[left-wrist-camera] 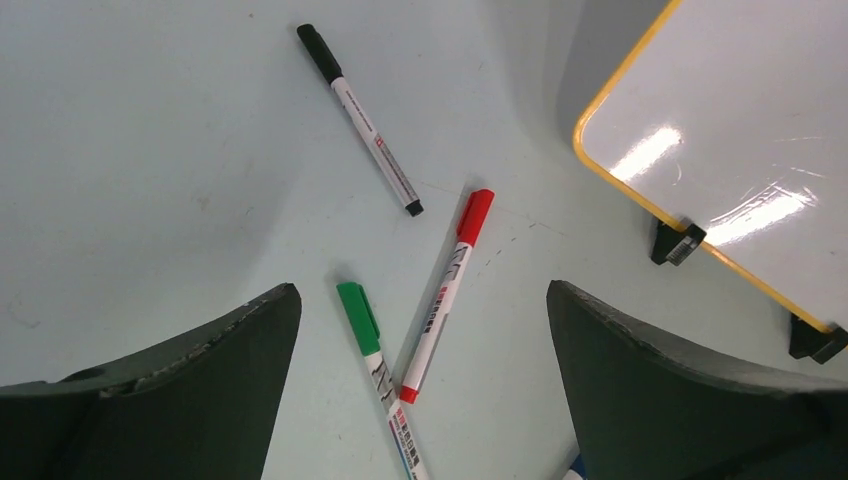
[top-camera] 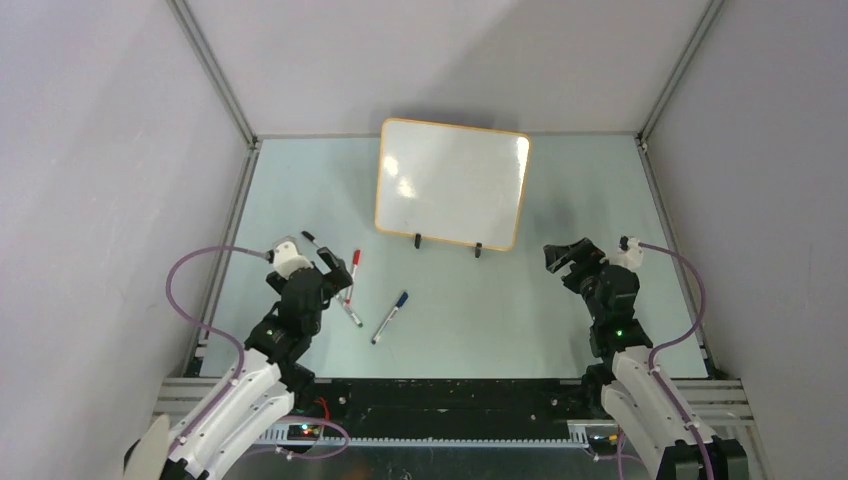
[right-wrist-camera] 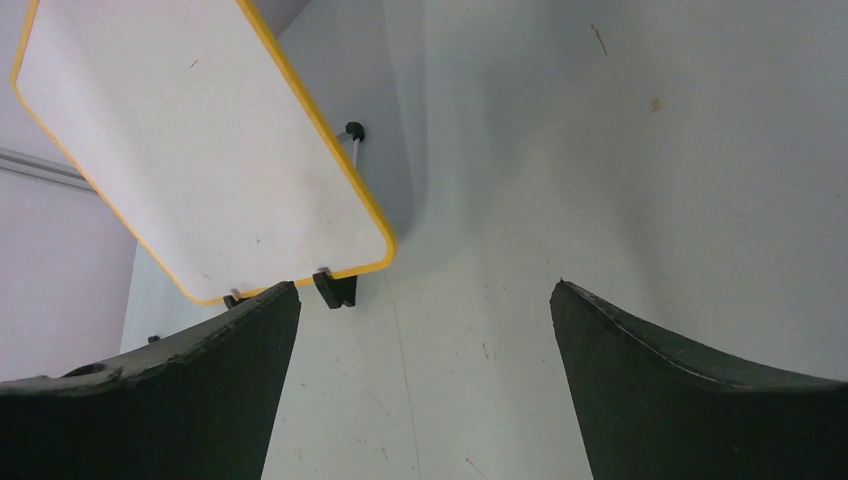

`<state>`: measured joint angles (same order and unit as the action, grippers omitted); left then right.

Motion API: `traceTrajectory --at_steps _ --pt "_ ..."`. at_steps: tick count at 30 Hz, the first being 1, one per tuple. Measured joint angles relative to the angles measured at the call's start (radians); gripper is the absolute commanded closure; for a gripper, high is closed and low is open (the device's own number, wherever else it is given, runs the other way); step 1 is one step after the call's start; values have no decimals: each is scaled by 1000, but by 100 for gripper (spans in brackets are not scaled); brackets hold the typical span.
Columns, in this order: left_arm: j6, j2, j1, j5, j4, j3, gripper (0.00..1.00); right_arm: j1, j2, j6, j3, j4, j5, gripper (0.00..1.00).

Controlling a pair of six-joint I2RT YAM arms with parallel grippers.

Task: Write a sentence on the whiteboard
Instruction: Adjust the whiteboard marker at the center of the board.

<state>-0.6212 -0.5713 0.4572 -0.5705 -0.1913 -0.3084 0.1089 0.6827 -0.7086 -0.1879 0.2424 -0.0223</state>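
Observation:
The whiteboard (top-camera: 452, 183) stands tilted on two black clip feet at the back middle of the table. Its face is blank apart from glare, and no sentence is in view. It also fills the upper right of the left wrist view, whiteboard (left-wrist-camera: 740, 130), and the upper left of the right wrist view, whiteboard (right-wrist-camera: 190, 150). My left gripper (top-camera: 336, 270) (left-wrist-camera: 422, 290) hangs open above a red marker (left-wrist-camera: 445, 295) and a green marker (left-wrist-camera: 375, 370), holding nothing. My right gripper (top-camera: 562, 258) (right-wrist-camera: 425, 287) is open over bare table, right of the board's lower right corner.
A black marker (left-wrist-camera: 360, 120) lies beyond the left gripper, and a blue marker (top-camera: 390, 316) lies near the table's middle front. Grey walls and metal frame rails (top-camera: 230, 215) enclose the pale green table on three sides.

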Motion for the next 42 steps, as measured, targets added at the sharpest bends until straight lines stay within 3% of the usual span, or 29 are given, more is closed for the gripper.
traceTrajectory --at_steps 10,17,30,42 --pt "-22 -65 0 -19 -3 -1 9 -1 19 -10 -2 2 1 0" --pt "-75 -195 1 -75 -43 -53 35 1 5 -16 -3 1 -3 0" --pt "-292 -432 1 -27 -171 -114 40 15 8 -16 -3 4 -6 0" --pt "-325 -566 1 5 -244 -209 41 27 21 -16 -3 20 -10 0"
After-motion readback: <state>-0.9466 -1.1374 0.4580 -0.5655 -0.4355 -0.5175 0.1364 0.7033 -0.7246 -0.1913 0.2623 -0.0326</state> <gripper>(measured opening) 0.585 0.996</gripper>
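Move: The green marker, the likeliest one for the left hand to go for, has its middle about 5 cm to the hand's right, 2 cm back and some 11 cm below. At the same depth, the red marker lies about 5 cm ahead and 6 cm right, its tail beside the green shaft; the black marker is some 11 cm ahead and 2 cm left. From the right hand the green marker lies about 54 cm left, 8 cm back and 12 cm below. The left hand sinks about 8 cm towards the green marker, slowly at first with a slight drift left and then faster, easing back and slightly right to end about 1 cm behind where it began. On the way the fingers tip down by nearly 30 degrees, the hand turns some 10 degrees counter-clockwise to line up with the green shaft, and the gripper narrows from wide open to a little over half, still clear above the markers. ##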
